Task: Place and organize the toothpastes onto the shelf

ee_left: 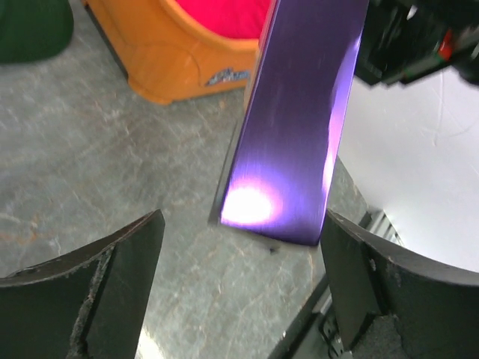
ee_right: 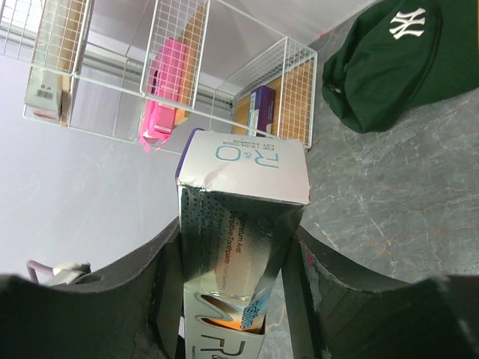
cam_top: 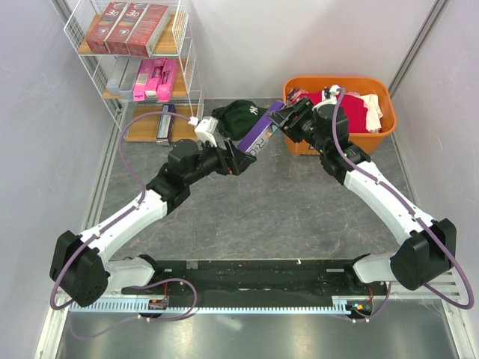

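A purple toothpaste box (cam_top: 258, 134) hangs in the air between the arms. My right gripper (cam_top: 288, 121) is shut on its far end; in the right wrist view the box (ee_right: 239, 224) sits clamped between both fingers of that gripper (ee_right: 236, 243). My left gripper (cam_top: 243, 158) is open around the box's near end. In the left wrist view the box (ee_left: 299, 112) ends just ahead of the gap of the left gripper (ee_left: 241, 247), closer to the right finger (ee_left: 367, 277), touching neither. The shelf (cam_top: 138, 129) stands at the far left with dark red boxes (cam_top: 126, 26) on top, pink ones (cam_top: 156, 78) in the middle.
An orange tub (cam_top: 378, 137) with cloth stands at the far right, just behind the right arm. A dark green cap (cam_top: 239, 116) lies on the floor between shelf and tub. A purple and silver box (cam_top: 165, 123) lies on the shelf's lowest board.
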`<action>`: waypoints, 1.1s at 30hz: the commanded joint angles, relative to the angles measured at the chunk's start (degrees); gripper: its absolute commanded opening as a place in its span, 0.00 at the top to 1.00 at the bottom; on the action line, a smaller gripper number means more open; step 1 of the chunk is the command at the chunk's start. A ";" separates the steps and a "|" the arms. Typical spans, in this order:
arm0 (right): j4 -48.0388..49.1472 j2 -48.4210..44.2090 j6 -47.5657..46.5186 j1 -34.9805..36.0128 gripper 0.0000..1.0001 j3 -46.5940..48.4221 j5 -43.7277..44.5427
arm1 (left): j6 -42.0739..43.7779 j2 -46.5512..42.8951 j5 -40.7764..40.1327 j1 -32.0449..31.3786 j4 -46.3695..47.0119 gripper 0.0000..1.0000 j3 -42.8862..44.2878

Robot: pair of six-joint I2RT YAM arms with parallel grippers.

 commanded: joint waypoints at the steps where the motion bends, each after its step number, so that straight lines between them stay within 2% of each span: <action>1: 4.31 -0.85 1.97 -0.03 0.57 0.05 -2.53 | 3.06 1.82 -2.29 -0.44 5.35 0.15 4.01; 3: 4.31 -0.85 2.06 -0.12 0.57 -0.13 -2.80 | 3.23 2.44 -1.59 -0.44 5.80 0.17 4.53; 5: 4.49 -0.76 2.32 -0.03 0.57 -0.39 -2.88 | 3.41 3.05 -0.62 -0.44 5.54 0.23 5.33; 10: 5.10 -0.94 2.68 -0.21 0.56 -0.57 -2.71 | 3.24 2.44 0.78 -0.44 5.62 0.46 4.72; 13: 6.16 -0.68 2.68 -0.29 0.49 -0.92 -3.15 | 2.97 1.57 0.52 -0.44 6.06 0.55 3.75; 15: 7.91 -0.50 3.02 -0.64 0.43 -1.53 -4.63 | 2.88 1.13 -0.09 -0.44 6.24 0.58 3.14; 17: 9.05 -0.24 3.38 -0.82 0.27 -1.80 -5.34 | 2.71 0.86 -0.53 -0.35 6.32 0.59 2.69; 19: 9.41 0.11 3.64 -0.91 0.17 -1.89 -6.31 | 2.45 0.68 -0.97 -0.26 6.32 0.60 2.25; 22: 9.85 0.29 3.64 -1.17 0.07 -1.89 -7.19 | 2.01 0.51 -0.80 0.00 6.41 0.62 1.73; 25: 9.85 0.47 3.38 -1.35 0.02 -1.62 -7.45 | 1.04 -0.10 -0.71 0.97 6.50 0.65 0.59; 28: 9.85 0.90 2.85 -1.70 0.02 -1.45 -7.89 | -2.81 -1.16 2.01 4.12 8.60 0.66 -2.22; 33: 9.76 1.96 2.68 -2.32 0.02 -1.54 -8.95 | -10.55 -2.91 11.23 14.66 17.37 0.68 -11.00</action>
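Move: The purple toothpaste box, held aslant in the right hand, has its low end between the open left fingers. The box's middle lies some 6 cm ahead, 4 cm right and 3 cm above the left hand, and about 3 cm back, 4 cm left and 3 cm below the right hand. From the left hand, the green cap is about 13 cm ahead, 1 cm left, on the table, and the bottom shelf about 12 cm ahead, 26 cm left, both some 20 cm lower. The left fingers close and pinch the low end of the toothpaste box while the right hand keeps its grip and stays almost in place; the left hand eases up about 2 cm meanwhile. Only then do the right fingers open wide and release the upper end, and the left hand starts drawing the box some 3 cm left and 2–3 cm down. ##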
